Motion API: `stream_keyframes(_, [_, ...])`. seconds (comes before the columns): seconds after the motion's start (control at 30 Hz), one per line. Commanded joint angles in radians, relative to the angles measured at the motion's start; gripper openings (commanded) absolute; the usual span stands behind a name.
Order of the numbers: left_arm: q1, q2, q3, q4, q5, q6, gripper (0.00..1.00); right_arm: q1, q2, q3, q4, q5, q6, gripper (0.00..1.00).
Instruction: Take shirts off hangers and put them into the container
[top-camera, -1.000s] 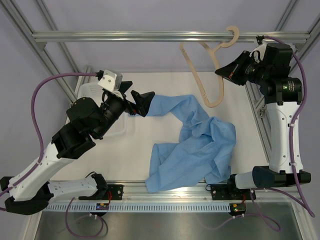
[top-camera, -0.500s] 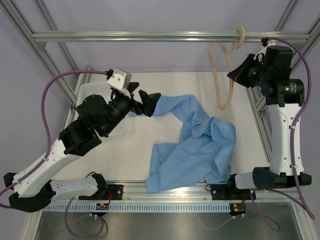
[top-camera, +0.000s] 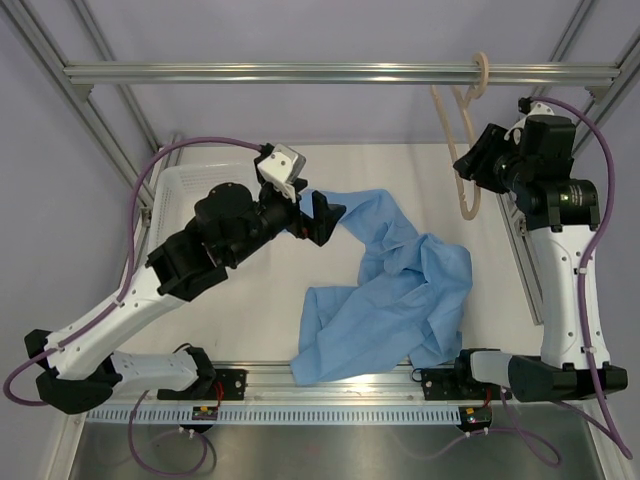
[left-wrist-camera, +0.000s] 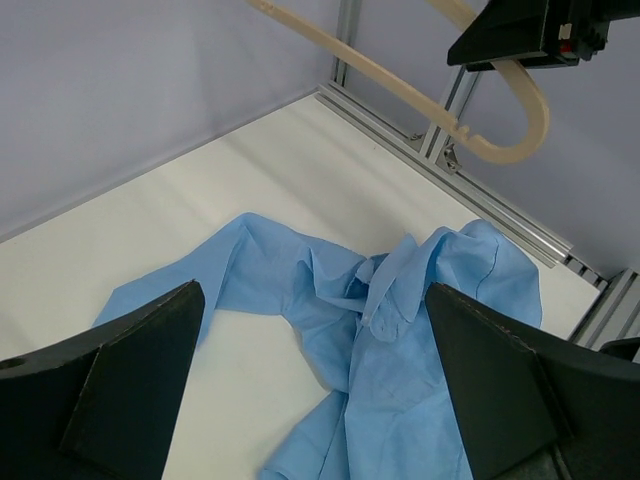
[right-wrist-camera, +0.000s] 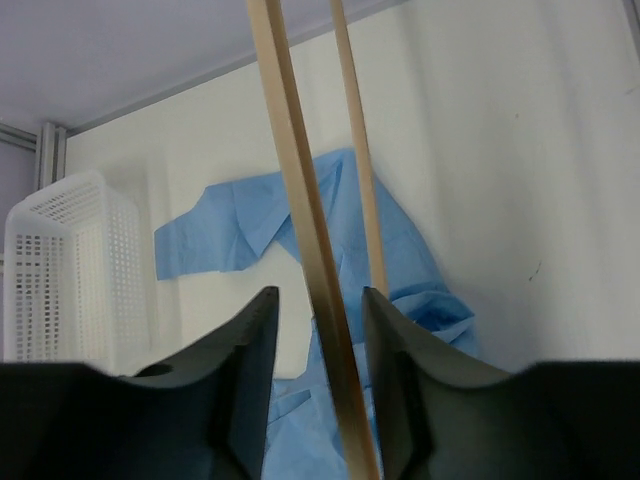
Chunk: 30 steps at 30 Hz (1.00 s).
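The light blue shirt (top-camera: 390, 290) lies crumpled on the white table, off the hanger, with one sleeve reaching left. My left gripper (top-camera: 318, 218) hovers wide open over that sleeve, and in its wrist view the shirt (left-wrist-camera: 400, 330) lies below, between the jaws. The beige hanger (top-camera: 465, 150) hangs by its hook from the top bar. My right gripper (top-camera: 470, 165) is open, its jaws either side of one hanger arm (right-wrist-camera: 290, 180) with a gap on each side. The container (top-camera: 172, 182), a white perforated bin, sits at the back left, partly hidden by my left arm.
Silver frame bars (top-camera: 340, 72) run across the back and down both sides of the table. In the right wrist view the container (right-wrist-camera: 60, 270) stands at the far left, beyond the shirt (right-wrist-camera: 260, 220).
My right gripper has opened off the hanger arm, and the hanger has swung from splayed out to hanging straight down. My left arm has moved right, over the shirt's sleeve.
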Motion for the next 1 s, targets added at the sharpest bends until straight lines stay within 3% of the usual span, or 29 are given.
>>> stream_keyframes(0.0, [-0.002, 0.018, -0.009, 0.035, 0.031, -0.004, 0.99, -0.004, -0.096, -0.025, -0.001, 0.024, -0.026, 0.55])
stream_keyframes(0.1, [-0.002, 0.053, -0.031, 0.03, 0.034, -0.001, 0.99, -0.002, -0.174, 0.003, -0.048, 0.039, -0.052, 0.61])
stream_keyframes(0.13, [-0.001, 0.079, -0.043, 0.029, 0.04, -0.001, 0.99, -0.004, -0.193, 0.042, -0.067, 0.056, -0.055, 0.71])
stream_keyframes(0.27, [-0.001, 0.197, -0.013, 0.025, 0.15, -0.036, 0.99, -0.004, -0.291, 0.143, -0.145, 0.067, -0.043, 0.84])
stream_keyframes(0.5, [-0.001, 0.47, 0.078, 0.122, 0.414, -0.142, 0.99, -0.004, -0.389, 0.179, -0.173, -0.019, -0.032, 0.87])
stream_keyframes(0.77, [-0.074, 0.592, 0.15, 0.147, 0.326, -0.067, 0.99, -0.004, -0.457, 0.09, -0.164, -0.069, -0.055, 0.88])
stream_keyframes(0.97, [-0.087, 0.688, 0.22, 0.165, 0.335, -0.026, 0.99, -0.002, -0.472, 0.057, -0.154, -0.102, -0.047, 0.88])
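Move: Some 22 cm to the left hand's right, about 8 cm ahead and 39 cm below, lies the middle of the blue shirt, spread on the table; the container stands far off, roughly 35 cm to that hand's left and 27 cm ahead. From the right hand, the bare hanger on the rail is centred about 3 cm ahead, 3 cm to the left and 4 cm up, one bar between the half-open fingers; the shirt's middle is about 12 cm left, 4 cm back and 36 cm down. Swinging down and to its right, about 20 cm each way, the open left hand closes in on the bunched part of the shirt, its fingers tipping down and turning clockwise some 20 degrees, with no touch yet. The right hand opens wide and backs off the hanger about 17 cm, rising some 14 cm and then sinking 5, fingers tilted up. ##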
